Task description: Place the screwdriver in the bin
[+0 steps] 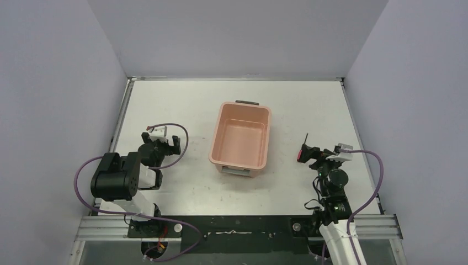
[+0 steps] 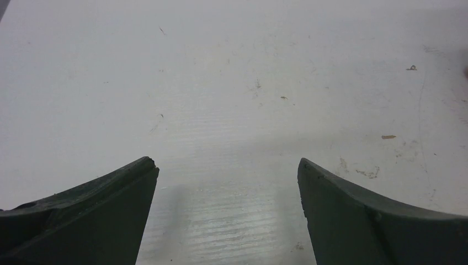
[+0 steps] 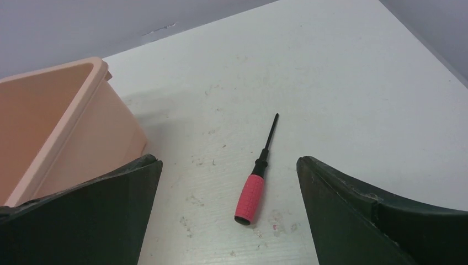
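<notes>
The screwdriver (image 3: 249, 197) lies flat on the white table, its red handle toward me and its thin black shaft pointing away. My right gripper (image 3: 227, 161) hovers over it, open, with the handle between the two fingers and not touching either. From above, the screwdriver (image 1: 301, 154) shows partly under the right gripper (image 1: 310, 153). The salmon-pink bin (image 1: 213, 144) stands in the middle of the table, left of the screwdriver, and looks empty; its near wall (image 3: 105, 132) shows beside my left finger. My left gripper (image 2: 227, 161) is open over bare table, left of the bin (image 1: 161, 143).
Grey walls close the table in at the left, back and right. A purple cable (image 1: 182, 138) loops by the left arm and another (image 1: 378, 176) by the right. The bin's dark handle (image 1: 246, 102) is at its far end.
</notes>
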You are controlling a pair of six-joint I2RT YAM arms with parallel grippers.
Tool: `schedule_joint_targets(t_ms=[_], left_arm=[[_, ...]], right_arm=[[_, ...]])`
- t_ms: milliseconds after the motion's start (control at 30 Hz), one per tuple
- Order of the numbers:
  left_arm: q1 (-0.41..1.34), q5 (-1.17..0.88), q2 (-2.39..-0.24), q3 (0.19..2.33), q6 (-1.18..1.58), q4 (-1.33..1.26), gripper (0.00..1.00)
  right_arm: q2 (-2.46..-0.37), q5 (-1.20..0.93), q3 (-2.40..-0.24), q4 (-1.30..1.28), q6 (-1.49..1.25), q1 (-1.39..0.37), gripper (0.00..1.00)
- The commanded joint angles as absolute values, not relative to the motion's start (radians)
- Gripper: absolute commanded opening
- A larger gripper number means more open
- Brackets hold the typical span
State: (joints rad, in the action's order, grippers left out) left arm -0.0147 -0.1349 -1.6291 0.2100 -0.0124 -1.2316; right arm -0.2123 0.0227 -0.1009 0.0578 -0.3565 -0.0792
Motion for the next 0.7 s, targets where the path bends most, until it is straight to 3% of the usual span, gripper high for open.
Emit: schedule_joint_targets(t_ms=[0,333,667], left_arm=[[-0.012,-0.13,-1.617,0.224,-0.018,-1.279,0.97],[-0.012,-0.13,-1.617,0.225,-0.016,-1.279,0.97],[-0.012,-0.13,-1.617,0.225,-0.016,-1.279,0.97]], right_arm=[[-0.261,0.051,-0.174,0.047,-0.37,-0.077,1.0],[-0.603,0.087,-0.658,-0.201,-0.32,-0.077,1.0],[-1.2,0.219,-1.268,-0.697,-0.348,-0.074,1.0]])
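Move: The screwdriver lies on the table some 10 cm ahead of the right hand, about 3 cm to its left and roughly 14 cm below. The bin's middle is about 29 cm to the right hand's left, some 11 cm ahead and 8 cm below. For the idle left hand, the screwdriver is about 57 cm to the right, level with it fore and aft, and 5 cm lower. The screwdriver is left behind and below: the empty right hand climbs away from it about 17 cm, slow at first, then fast. As it rises it also reaches some 8 cm forward, the wrist tipping fingers-down by about 15 degrees and turning slightly clockwise. The fingers stay wide open and nothing is held. ##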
